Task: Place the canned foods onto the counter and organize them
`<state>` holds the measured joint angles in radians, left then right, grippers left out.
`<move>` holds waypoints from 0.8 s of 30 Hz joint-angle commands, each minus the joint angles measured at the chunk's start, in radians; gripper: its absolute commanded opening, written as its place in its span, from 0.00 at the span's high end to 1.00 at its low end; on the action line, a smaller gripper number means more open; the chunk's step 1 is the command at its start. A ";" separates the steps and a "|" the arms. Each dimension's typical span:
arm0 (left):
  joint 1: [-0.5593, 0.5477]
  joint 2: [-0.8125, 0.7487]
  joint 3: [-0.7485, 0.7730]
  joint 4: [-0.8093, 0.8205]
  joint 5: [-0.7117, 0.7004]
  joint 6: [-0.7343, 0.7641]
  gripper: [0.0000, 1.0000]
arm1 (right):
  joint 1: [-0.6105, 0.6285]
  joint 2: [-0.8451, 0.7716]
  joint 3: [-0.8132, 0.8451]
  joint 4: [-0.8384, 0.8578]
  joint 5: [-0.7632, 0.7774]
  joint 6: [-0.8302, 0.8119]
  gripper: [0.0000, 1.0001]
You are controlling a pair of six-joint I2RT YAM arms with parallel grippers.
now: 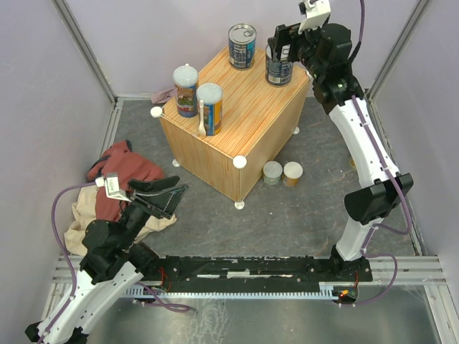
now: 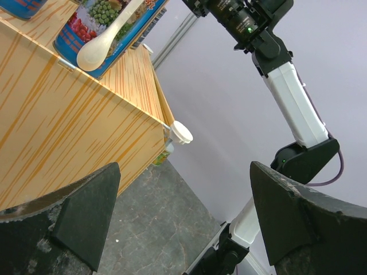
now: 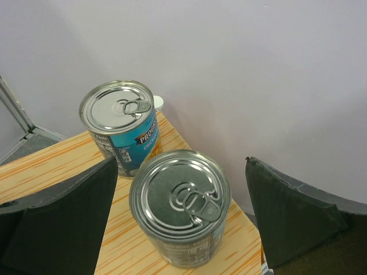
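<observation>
The counter (image 1: 251,122) is a wood-grain cube with white corner caps. On its top stand two blue-labelled ring-pull cans (image 1: 242,45) (image 1: 278,66) and two taller pale-lidded cans (image 1: 186,89) (image 1: 209,107). Two short pale-lidded cans (image 1: 272,173) (image 1: 292,173) sit on the floor by its right side. My right gripper (image 1: 283,49) is open, its fingers on either side of the near ring-pull can (image 3: 180,203) with gaps showing; the other can (image 3: 120,123) stands behind. My left gripper (image 1: 161,197) is open and empty, high over the floor left of the counter (image 2: 57,132).
A red cloth (image 1: 122,172) and a beige cloth (image 1: 82,218) lie heaped at the left, just beside the left gripper. Pale walls and metal rails close in the grey floor (image 1: 287,215). The right arm (image 2: 292,103) reaches up over the counter's far corner.
</observation>
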<state>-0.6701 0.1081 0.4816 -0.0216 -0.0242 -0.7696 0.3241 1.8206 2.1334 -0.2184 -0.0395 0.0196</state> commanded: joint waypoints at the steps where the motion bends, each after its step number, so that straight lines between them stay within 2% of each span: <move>1: -0.003 -0.013 0.027 0.002 0.008 -0.014 0.00 | -0.005 -0.125 -0.054 0.046 0.009 0.035 0.00; 6: -0.004 -0.013 0.030 -0.002 0.011 -0.019 0.00 | -0.005 -0.232 -0.193 0.054 0.001 0.108 0.00; 15: -0.003 -0.039 0.032 -0.033 0.002 -0.026 0.00 | -0.005 -0.489 -0.547 0.135 -0.021 0.266 0.01; 19: -0.003 -0.052 0.019 -0.044 -0.013 -0.037 0.00 | -0.004 -0.595 -0.698 0.129 -0.034 0.337 0.01; 24: -0.003 -0.062 -0.008 -0.040 -0.022 -0.066 0.00 | -0.001 -0.722 -0.909 0.054 0.036 0.412 0.01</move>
<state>-0.6701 0.0616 0.4812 -0.0742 -0.0269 -0.7879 0.3244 1.1828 1.3396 -0.1291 -0.0479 0.3435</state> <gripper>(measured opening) 0.997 0.994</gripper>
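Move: The orange small can on the floor, the likely next one, lies some 20 cm back from the right hand, about 1 cm to its right and roughly 44 cm below. The pale small can stands about 6 cm to the left of it. The just-placed blue can sits about 2 cm ahead of the right hand, straight below by 8 cm; the other blue can is 10 cm left of that and 4 cm farther out. From the left hand, the orange small can lies about 17 cm ahead, 34 cm right, 31 cm below. Draw the open right gripper back off the just-placed blue can, about 15 cm towards yourself and a little to the right, gathering speed and staying nearly level at first. Then let it sink some 6 cm towards the small cans on the floor, rolling its left side up about 15 degrees and tipping the fingers down some 10. Keep the fingers wide open, holding nothing. ##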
